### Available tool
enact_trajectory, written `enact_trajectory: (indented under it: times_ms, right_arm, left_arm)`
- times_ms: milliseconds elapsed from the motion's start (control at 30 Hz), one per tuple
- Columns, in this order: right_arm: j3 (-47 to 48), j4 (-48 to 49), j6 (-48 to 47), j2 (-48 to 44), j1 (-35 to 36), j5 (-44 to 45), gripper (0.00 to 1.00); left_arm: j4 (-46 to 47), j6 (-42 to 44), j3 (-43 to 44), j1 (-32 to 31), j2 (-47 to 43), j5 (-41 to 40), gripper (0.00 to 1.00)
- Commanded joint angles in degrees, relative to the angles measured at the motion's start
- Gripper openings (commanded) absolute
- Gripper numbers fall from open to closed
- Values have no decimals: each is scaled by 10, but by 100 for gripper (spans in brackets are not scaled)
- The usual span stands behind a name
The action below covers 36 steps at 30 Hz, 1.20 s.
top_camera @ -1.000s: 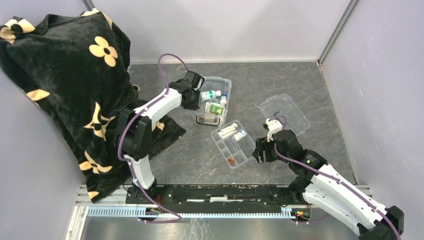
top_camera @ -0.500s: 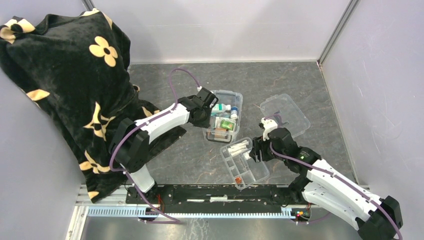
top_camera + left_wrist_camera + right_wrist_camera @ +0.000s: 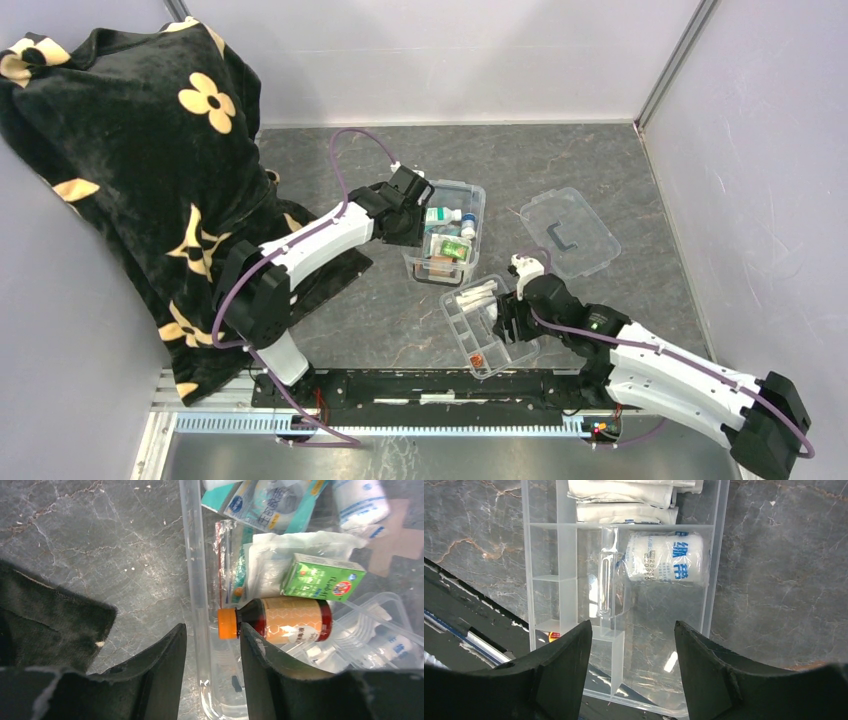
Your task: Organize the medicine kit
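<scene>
The medicine kit is an open clear box mid-table, holding a brown bottle with an orange cap, a green carton and packets. My left gripper is at its left side. In the left wrist view that gripper is open, its jaws either side of the kit's clear wall, with gaps showing. The shallow divided tray lies nearer the arm bases, holding a bandage roll and white packets. My right gripper hovers over it. Seen from the right wrist, it is open and empty.
The flat clear lid with a black handle lies at the right. A black cloth with yellow flowers drapes the left side, and its edge reaches close to the kit. The tray's near corner sits by the black base rail.
The kit was dragged right and nearer, the tray toward the base rail. The left jaws have since opened off the kit's wall. The right gripper shifted nearer over the tray.
</scene>
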Motion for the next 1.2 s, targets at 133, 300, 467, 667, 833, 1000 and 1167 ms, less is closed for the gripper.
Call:
enact_trajectory:
  times_ms: [133,300,467,667,833,1000,1167]
  right_arm:
    - [-12,75,30,31,20,7,67]
    - [-11,102,31,68,28,3,62]
    - [-5,108,27,98,40,8,55]
    - [6,107,25,125,62,30,51]
    - [12,113,27,140,72,61,50]
    - [25,121,26,154,77,83,47]
    - [41,127,23,183,87,84,48]
  left_arm:
    - [28,-9,14,2,-32,51,51]
    - [29,-8,3,2,-35,50,51]
    - [28,-2,1,2,-41,44,51]
    - [26,4,-3,5,-39,44,51]
    - [27,7,-3,15,-42,52,51]
    - [27,10,-3,20,-47,55,51]
    - [27,13,-9,25,-50,58,51]
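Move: The clear handle bar in the middle of the compartment tray lies about 4 cm left of the right hand, 1 cm ahead and 5 cm below. At tray depth, the bandage roll is 4 cm ahead and 1 cm left of that hand, the white packets 7 cm ahead and 5 cm left, the small red item about 6 cm back and 5 cm left. From the left hand, the handle bar is roughly 16 cm back, 14 cm right and 7 cm lower. Towards the clear handle bar in the compartment tray, the right hand sinks about 3 cm while shifting some 2.5 cm left, its left side dipping slightly. On the way its fingers narrow from fairly wide to about half open, bringing one to either side of the bar without closing on it; whether they touch it can't be seen. ##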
